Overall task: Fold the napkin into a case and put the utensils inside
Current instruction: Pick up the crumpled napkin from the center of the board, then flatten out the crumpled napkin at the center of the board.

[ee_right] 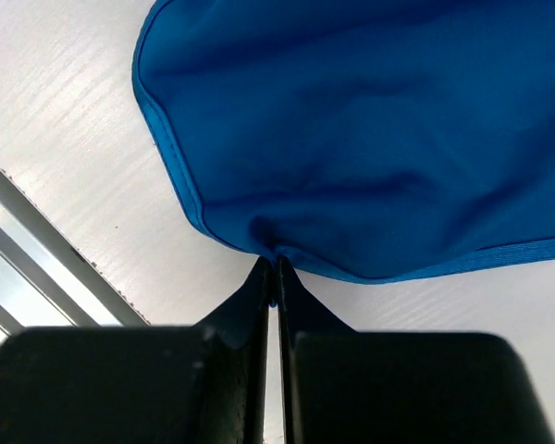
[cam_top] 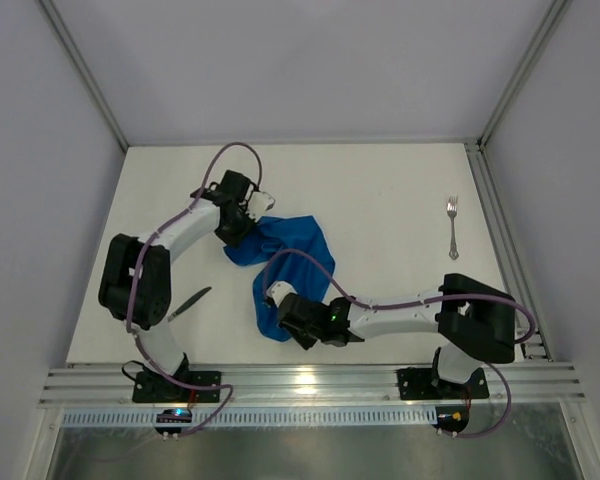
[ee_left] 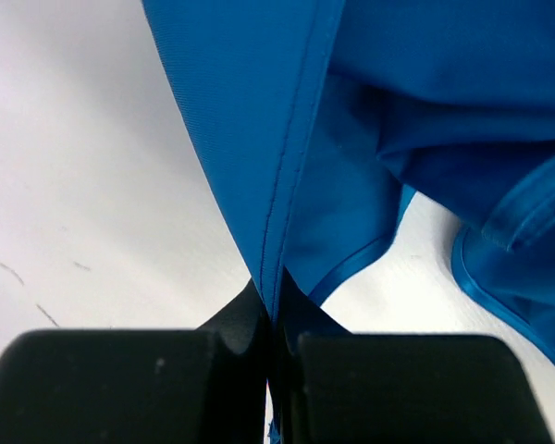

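The bright blue napkin (cam_top: 292,262) lies rumpled in the middle of the white table. My left gripper (cam_top: 250,228) is shut on its far left hemmed edge; in the left wrist view the napkin (ee_left: 287,166) rises tented from the left gripper (ee_left: 276,301). My right gripper (cam_top: 280,318) is shut on the near edge, where the napkin (ee_right: 370,139) puckers at the right gripper (ee_right: 276,268). A silver fork (cam_top: 453,225) lies at the far right. A dark grey knife-like piece (cam_top: 188,303) lies near the left arm. No folded case shows.
A raised metal rail (cam_top: 310,383) runs along the table's near edge, close to my right gripper, and shows again as the rail (ee_right: 37,268) in the right wrist view. Another rail (cam_top: 505,250) borders the right side beyond the fork. White walls enclose the table.
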`<state>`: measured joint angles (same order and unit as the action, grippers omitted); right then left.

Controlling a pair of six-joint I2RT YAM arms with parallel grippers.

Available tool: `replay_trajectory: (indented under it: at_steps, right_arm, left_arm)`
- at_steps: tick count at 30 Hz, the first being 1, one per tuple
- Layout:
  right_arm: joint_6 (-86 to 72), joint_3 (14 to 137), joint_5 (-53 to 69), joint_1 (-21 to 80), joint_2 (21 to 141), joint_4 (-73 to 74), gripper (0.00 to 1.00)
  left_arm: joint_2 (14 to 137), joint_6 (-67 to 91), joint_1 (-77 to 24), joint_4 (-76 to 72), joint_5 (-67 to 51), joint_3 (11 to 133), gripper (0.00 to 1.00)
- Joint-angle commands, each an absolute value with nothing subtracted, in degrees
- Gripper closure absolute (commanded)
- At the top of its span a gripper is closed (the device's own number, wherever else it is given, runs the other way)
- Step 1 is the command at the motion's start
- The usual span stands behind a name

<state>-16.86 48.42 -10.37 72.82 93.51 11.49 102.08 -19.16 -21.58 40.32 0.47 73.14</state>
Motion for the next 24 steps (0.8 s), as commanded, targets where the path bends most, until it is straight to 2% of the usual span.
replay_trajectory:
  at_steps: [1, 3, 7, 14, 19, 24]
  right_arm:
    - [-18.19, 46.94, -10.99, 70.14, 91.33, 14.32, 0.96]
    - [-18.28, 47.20, -11.86, 68.04, 86.61, 16.16, 0.96]
    - [-14.43, 54.02, -12.83, 58.31, 75.61, 22.92, 0.96]
    - [-5.19, 74.07, -11.43, 44.75, 63.20, 34.69, 0.96]
    - [-2.73, 87.95, -14.58, 43.95, 60.91, 41.82, 0.96]
    - [-3.69, 91.49, -14.59, 43.94, 54.94, 46.32, 0.96]
  left_arm:
    - [96.77, -16.18, -18.12, 45.60, -4.47, 79.42, 1.00]
    - [95.19, -15.56, -14.60, 48.76, -9.55, 82.78, 1.00]
    - [89.06, -15.73, -10.64, 57.63, -12.39, 90.86, 1.00]
    - [75.79, -13.80, -9.32, 60.90, -0.62, 100.36, 1.00]
    - [65.41, -14.85, -9.40, 60.73, 1.14, 101.51, 1.00]
    - [58.63, -14.86, -9.32, 64.15, 2.02, 104.41, 1.00]
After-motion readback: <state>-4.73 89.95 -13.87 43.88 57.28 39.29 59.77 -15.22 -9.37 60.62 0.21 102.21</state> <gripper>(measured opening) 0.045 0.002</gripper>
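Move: My shut fingers already hold the napkin: my left hand at its far-left edge, my right at its near edge. The crumpled middle lies about 12 cm right of and 6 cm nearer than my left hand, some 5 cm below. From my right hand that middle is about 16 cm ahead and 2 cm left. The knife lies roughly 14 cm left of and 17 cm back from my left hand; the fork is some 37 cm right of and 26 cm ahead of my right. I keep both grips shut and sweep the napkin up off the board, about 40 cm, spreading my hands as they climb. My left hand goes left and, after a brief reach forward, draws back; my right goes right and forward, easing back slightly at the end. Both wrists swing my fingertips up towards forward, the left by about 50 degrees. ##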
